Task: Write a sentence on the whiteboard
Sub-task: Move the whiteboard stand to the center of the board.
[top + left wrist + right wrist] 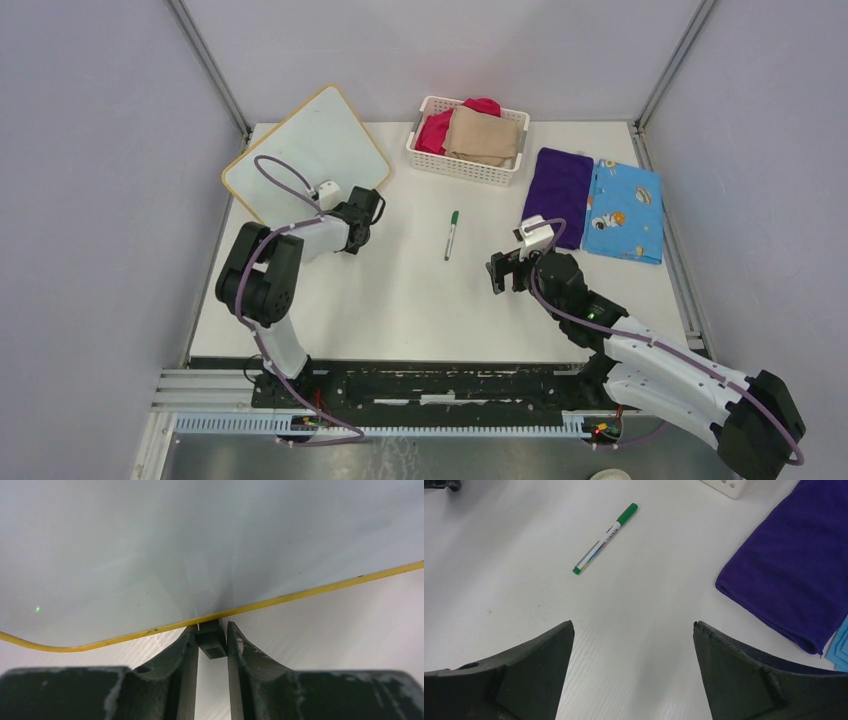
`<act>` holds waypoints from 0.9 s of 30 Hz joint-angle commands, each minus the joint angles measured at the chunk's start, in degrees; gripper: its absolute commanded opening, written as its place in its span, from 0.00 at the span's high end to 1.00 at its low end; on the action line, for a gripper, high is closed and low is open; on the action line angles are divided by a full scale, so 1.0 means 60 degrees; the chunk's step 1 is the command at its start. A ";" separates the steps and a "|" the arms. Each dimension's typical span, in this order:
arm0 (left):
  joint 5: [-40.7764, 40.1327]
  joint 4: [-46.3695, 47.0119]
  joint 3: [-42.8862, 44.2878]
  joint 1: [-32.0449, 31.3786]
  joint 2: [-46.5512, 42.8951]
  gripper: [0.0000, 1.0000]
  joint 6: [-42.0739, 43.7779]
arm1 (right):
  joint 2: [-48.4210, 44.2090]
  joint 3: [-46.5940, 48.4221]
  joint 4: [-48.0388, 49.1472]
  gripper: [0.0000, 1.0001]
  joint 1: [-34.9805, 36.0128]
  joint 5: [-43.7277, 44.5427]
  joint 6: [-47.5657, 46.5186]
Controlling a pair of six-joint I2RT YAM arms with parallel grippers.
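Note:
The whiteboard [305,150] with its yellow frame lies at the back left, one corner past the table's left edge. No sentence shows on its white face [150,545]. My left gripper [372,212] is at the board's near right edge, its jaws [212,626] shut on a small black foot [212,642] under the yellow rim. A white marker with a green cap [452,234] lies loose mid-table, and also shows ahead of the right fingers [605,538]. My right gripper [505,272] hovers open and empty [633,624], to the right of the marker.
A white slotted basket [440,162] holding pink and tan cloths stands at the back centre. A folded purple towel [558,183] and a blue patterned cloth [624,210] lie at the right. The towel's edge [789,555] is close to the right gripper.

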 commanded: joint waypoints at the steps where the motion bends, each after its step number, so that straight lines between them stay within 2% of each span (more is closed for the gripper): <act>1: -0.0407 0.0052 -0.0590 -0.0593 -0.0560 0.98 0.0557 | -0.0211 -0.0032 0.0269 0.05 0.0046 0.0219 -0.0053; 8: -0.0376 0.0160 -0.1763 -0.1341 -0.1206 0.98 0.0061 | -0.0391 -0.0217 0.0298 0.06 0.0047 0.0056 0.0075; 15: 0.0149 0.1094 -0.2767 -0.2169 -0.1858 0.98 0.0569 | -0.0706 -0.0457 0.0200 0.06 0.0047 -0.0187 0.0297; 21: 0.0547 0.1363 -0.3151 -0.2414 -0.2545 0.98 0.0739 | -0.1166 -0.0628 -0.0091 0.06 0.0035 -0.0160 0.0348; 27: 0.1372 0.2362 -0.3173 -0.2867 -0.2066 0.98 0.1633 | -0.1539 -0.0875 -0.0236 0.06 0.0051 -0.0114 0.0495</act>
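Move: The left hand already pinches the black foot near the whiteboard's left end. The open middle of the table lies about 36 cm to its right and 2 cm back. The whiteboard's centre is some 13 cm ahead and 6 cm higher; the marker is about 40 cm right and level with the hand; the basket is roughly 26 cm ahead and 45 cm right. From the right hand, the table's middle is about 10 cm ahead, 24 cm left and 13 cm down. Back towards its base and nearly as much to the right, at close to constant height, the left hand drags the whiteboard by its black foot towards the table's middle, some 9 cm in all. It turns clockwise by about 15 degrees on the way, most of that after the first few centimetres, and the fingers keep their pinch on the foot. ##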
